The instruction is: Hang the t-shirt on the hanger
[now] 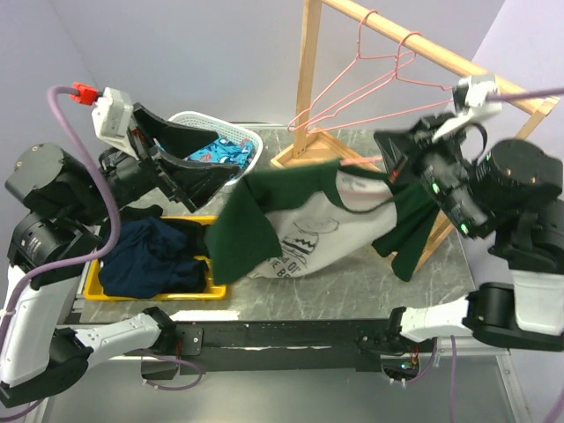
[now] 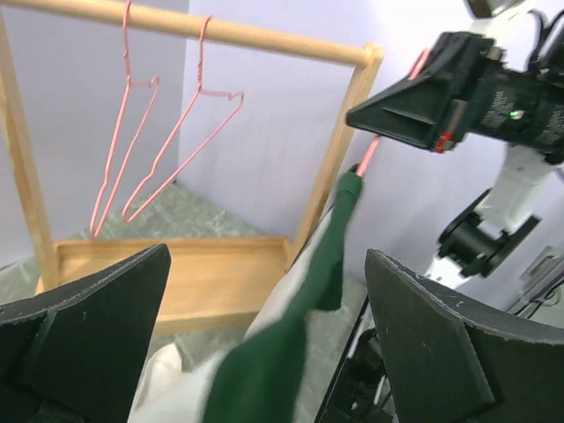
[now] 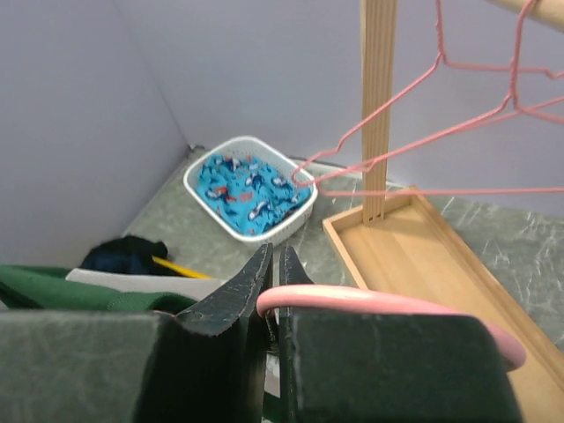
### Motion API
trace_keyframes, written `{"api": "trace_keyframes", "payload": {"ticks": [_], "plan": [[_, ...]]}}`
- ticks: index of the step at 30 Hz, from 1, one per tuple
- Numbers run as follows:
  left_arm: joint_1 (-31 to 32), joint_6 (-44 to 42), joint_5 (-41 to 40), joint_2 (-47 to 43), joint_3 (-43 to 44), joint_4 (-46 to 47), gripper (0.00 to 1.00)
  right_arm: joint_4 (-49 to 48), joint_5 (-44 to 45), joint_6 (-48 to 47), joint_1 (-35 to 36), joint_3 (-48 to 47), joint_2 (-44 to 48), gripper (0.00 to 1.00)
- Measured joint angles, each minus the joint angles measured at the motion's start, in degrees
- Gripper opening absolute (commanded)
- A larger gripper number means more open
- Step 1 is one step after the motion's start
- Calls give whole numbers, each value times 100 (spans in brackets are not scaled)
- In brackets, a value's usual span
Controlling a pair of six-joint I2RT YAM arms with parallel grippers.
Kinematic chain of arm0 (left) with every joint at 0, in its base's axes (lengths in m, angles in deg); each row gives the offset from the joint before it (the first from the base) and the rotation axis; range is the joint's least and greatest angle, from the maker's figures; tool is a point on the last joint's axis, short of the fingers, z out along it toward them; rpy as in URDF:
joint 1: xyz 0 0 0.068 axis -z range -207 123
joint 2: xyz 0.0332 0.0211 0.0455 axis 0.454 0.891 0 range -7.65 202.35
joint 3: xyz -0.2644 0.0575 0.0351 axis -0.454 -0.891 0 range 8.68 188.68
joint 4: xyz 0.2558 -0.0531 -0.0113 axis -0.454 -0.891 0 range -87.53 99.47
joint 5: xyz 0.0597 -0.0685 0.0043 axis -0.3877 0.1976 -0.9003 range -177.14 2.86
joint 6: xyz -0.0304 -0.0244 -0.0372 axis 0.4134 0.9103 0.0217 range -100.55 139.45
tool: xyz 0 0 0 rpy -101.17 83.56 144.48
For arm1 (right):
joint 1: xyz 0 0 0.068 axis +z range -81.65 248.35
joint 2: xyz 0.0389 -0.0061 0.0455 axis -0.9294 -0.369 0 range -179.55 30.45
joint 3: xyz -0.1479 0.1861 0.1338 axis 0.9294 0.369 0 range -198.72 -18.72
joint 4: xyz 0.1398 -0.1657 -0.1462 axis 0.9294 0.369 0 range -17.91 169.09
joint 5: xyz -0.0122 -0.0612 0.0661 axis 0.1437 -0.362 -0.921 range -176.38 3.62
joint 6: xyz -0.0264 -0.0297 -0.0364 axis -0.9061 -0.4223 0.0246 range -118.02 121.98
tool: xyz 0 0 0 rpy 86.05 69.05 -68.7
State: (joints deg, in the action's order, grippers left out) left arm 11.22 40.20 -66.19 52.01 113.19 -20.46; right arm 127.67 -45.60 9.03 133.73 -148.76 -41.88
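Observation:
The t-shirt, white with dark green sleeves, hangs above the table from a pink wire hanger. My right gripper is shut on that hanger's hook; the right wrist view shows the pink wire clamped between the closed fingers. My left gripper is open beside the shirt's left sleeve. In the left wrist view the green sleeve hangs between the wide-open fingers, not clamped. The hanger's pink wire shows under the right gripper there.
A wooden rail frame stands at the back with two more pink hangers on its bar. A white basket holds blue fish-patterned cloth. A yellow tray holds a dark navy garment.

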Motion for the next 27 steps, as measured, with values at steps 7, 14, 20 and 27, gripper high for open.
{"api": "trace_keyframes", "payload": {"ticks": [7,14,20,27], "plan": [[0,-601,24,-111,-706,-409,85,-46,-472,179,-7,1561,251,0],[0,-1145,439,-319,-1869,-1104,78,-90,-1165,365,-24,2524,-232,0],[15,-1386,678,-448,-2277,-1414,75,-120,-1351,404,-39,2492,-262,0],[483,-1456,678,-485,-2680,-1508,69,-129,-1434,402,-39,2413,-313,0]]}}
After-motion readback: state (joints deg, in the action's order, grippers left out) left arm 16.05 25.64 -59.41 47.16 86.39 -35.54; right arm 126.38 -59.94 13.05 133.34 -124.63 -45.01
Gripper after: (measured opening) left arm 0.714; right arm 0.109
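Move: The T-shirt's left shoulder, draped over the hanger's left side, lies about 5 cm to the right of the open left hand, level with it fore and aft and some 8 cm below. From the right hand, which already grips the hanger, that shoulder is some 18 cm left, 5 cm back and 8 cm lower. Roughly 50 cm below the hands, the yellow basket sits 24 cm left and 8 cm ahead of the left hand, and the rack's tray 11 cm right and 20 cm ahead of the right hand. The left hand drops about 22 cm beside the T-shirt's left shoulder, drifting slightly right and tipping its fingers from a little upward to a little downward while they close only partway, ending close to the cloth with a touch not to be made out. Keeping its pinch on the hanger, the right hand carries hanger and shirt down some 16 cm and left about 10 cm towards the left hand, its fingers dipping too, then holds nearly still while the left goes on sinking. ##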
